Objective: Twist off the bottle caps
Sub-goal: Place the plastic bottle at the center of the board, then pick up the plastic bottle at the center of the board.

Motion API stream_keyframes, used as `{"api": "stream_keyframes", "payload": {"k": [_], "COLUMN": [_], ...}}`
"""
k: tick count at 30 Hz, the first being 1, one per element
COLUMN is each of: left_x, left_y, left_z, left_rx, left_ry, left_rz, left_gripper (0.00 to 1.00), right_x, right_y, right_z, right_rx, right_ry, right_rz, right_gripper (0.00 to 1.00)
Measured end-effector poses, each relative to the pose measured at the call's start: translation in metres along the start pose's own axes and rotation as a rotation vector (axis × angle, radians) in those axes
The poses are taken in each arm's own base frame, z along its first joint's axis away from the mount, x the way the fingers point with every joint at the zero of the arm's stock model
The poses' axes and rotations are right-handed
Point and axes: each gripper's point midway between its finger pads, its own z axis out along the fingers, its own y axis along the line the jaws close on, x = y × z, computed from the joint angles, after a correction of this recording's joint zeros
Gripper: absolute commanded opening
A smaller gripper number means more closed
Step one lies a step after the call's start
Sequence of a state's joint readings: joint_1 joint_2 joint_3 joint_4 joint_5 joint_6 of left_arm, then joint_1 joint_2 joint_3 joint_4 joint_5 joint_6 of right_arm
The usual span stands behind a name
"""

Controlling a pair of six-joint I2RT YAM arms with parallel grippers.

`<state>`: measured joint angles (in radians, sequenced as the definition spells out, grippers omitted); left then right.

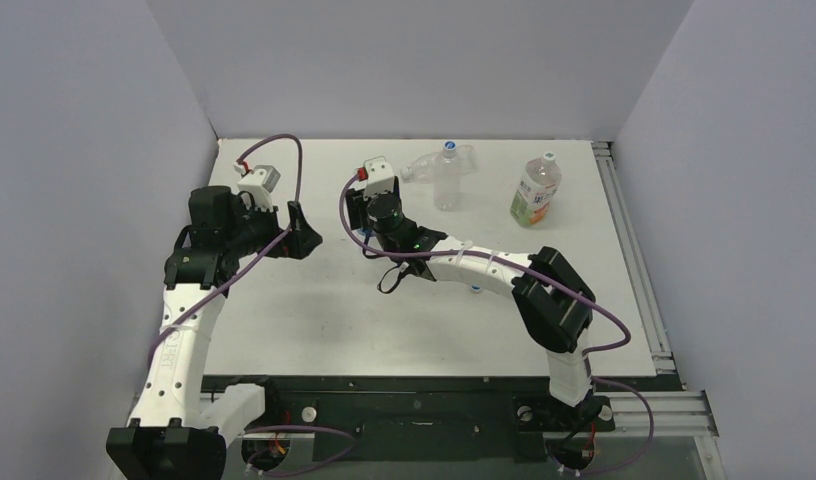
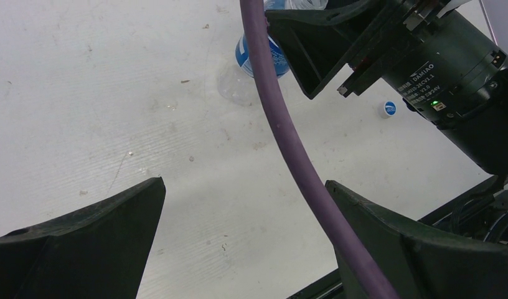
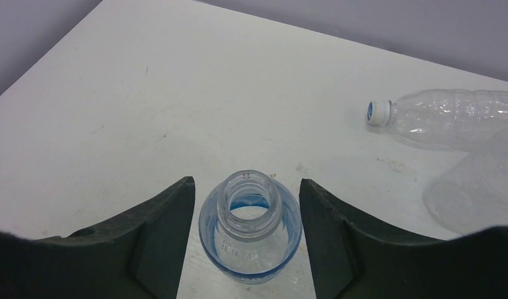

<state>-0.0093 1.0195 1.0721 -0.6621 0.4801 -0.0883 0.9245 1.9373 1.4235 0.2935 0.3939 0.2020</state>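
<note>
A blue-labelled bottle (image 3: 250, 230) stands upright with its neck bare and no cap on it. My right gripper (image 3: 246, 187) hangs over it, open, one finger on each side with a gap to the bottle. The left wrist view shows the same bottle (image 2: 246, 59) behind the purple cable, and a loose blue cap (image 2: 390, 108) lying on the table past it. My left gripper (image 2: 245, 212) is open over bare table, holding nothing. A plain bottle (image 3: 451, 118) lies on its side with its blue cap (image 3: 379, 113) on. In the top view the right gripper (image 1: 364, 212) hides the blue-labelled bottle.
A second plain bottle (image 1: 447, 185) stands at the back with a blue cap (image 1: 448, 146). The orange-and-green labelled bottle (image 1: 535, 192) with a white cap (image 1: 549, 157) stands to its right. A purple cable (image 2: 282, 124) crosses the left wrist view. Grey walls enclose the table (image 1: 314, 320).
</note>
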Motion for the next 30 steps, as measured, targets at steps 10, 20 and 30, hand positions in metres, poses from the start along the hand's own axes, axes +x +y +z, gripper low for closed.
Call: {"api": "stream_keyframes", "payload": {"k": [10, 20, 30], "left_x": [-0.002, -0.004, -0.005], "left_y": [0.000, -0.002, 0.000], "left_z": [-0.001, 0.000, 0.003], "left_rx": [0.005, 0.012, 0.012], "left_ry": [-0.010, -0.017, -0.008], "left_rz": [0.021, 0.032, 0.026], "left_gripper": [0.97, 0.97, 0.97], "right_x": [0.005, -0.015, -0.119], "right_y": [0.004, 0.001, -0.069], "right_z": [-0.002, -0.014, -0.041], "right_rx": [-0.031, -0.070, 0.020], "right_ry": [0.024, 0.035, -0.048], "right_rz": [-0.009, -0.015, 0.069], "right_gripper": [0.68, 0.81, 0.83]}}
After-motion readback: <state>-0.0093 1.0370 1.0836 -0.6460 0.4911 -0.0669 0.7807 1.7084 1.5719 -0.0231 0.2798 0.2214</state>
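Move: The opened bottle with the blue label stands between the right hand's already loosened fingers, its middle about 1 cm ahead and 4 cm below the hand point. The capped clear bottle is some 16 cm ahead of the hand and 18 cm to its right, the lying bottle about 27 cm ahead and 17 cm right, and the loose cap roughly 10 cm back and 24 cm right. From the left hand the blue-label bottle lies about 12 cm ahead, 13 cm right and 9 cm lower. Backing off only about 1 cm at first while its fingers open wider around the standing blue-label bottle, the right hand then rises quickly some 12 cm clear of the bottle. As it climbs it swings about 7 cm to the right, to the side where the capped clear bottle stands, ending 1 to 2 cm farther forward than it began, with hardly any wrist turn. ##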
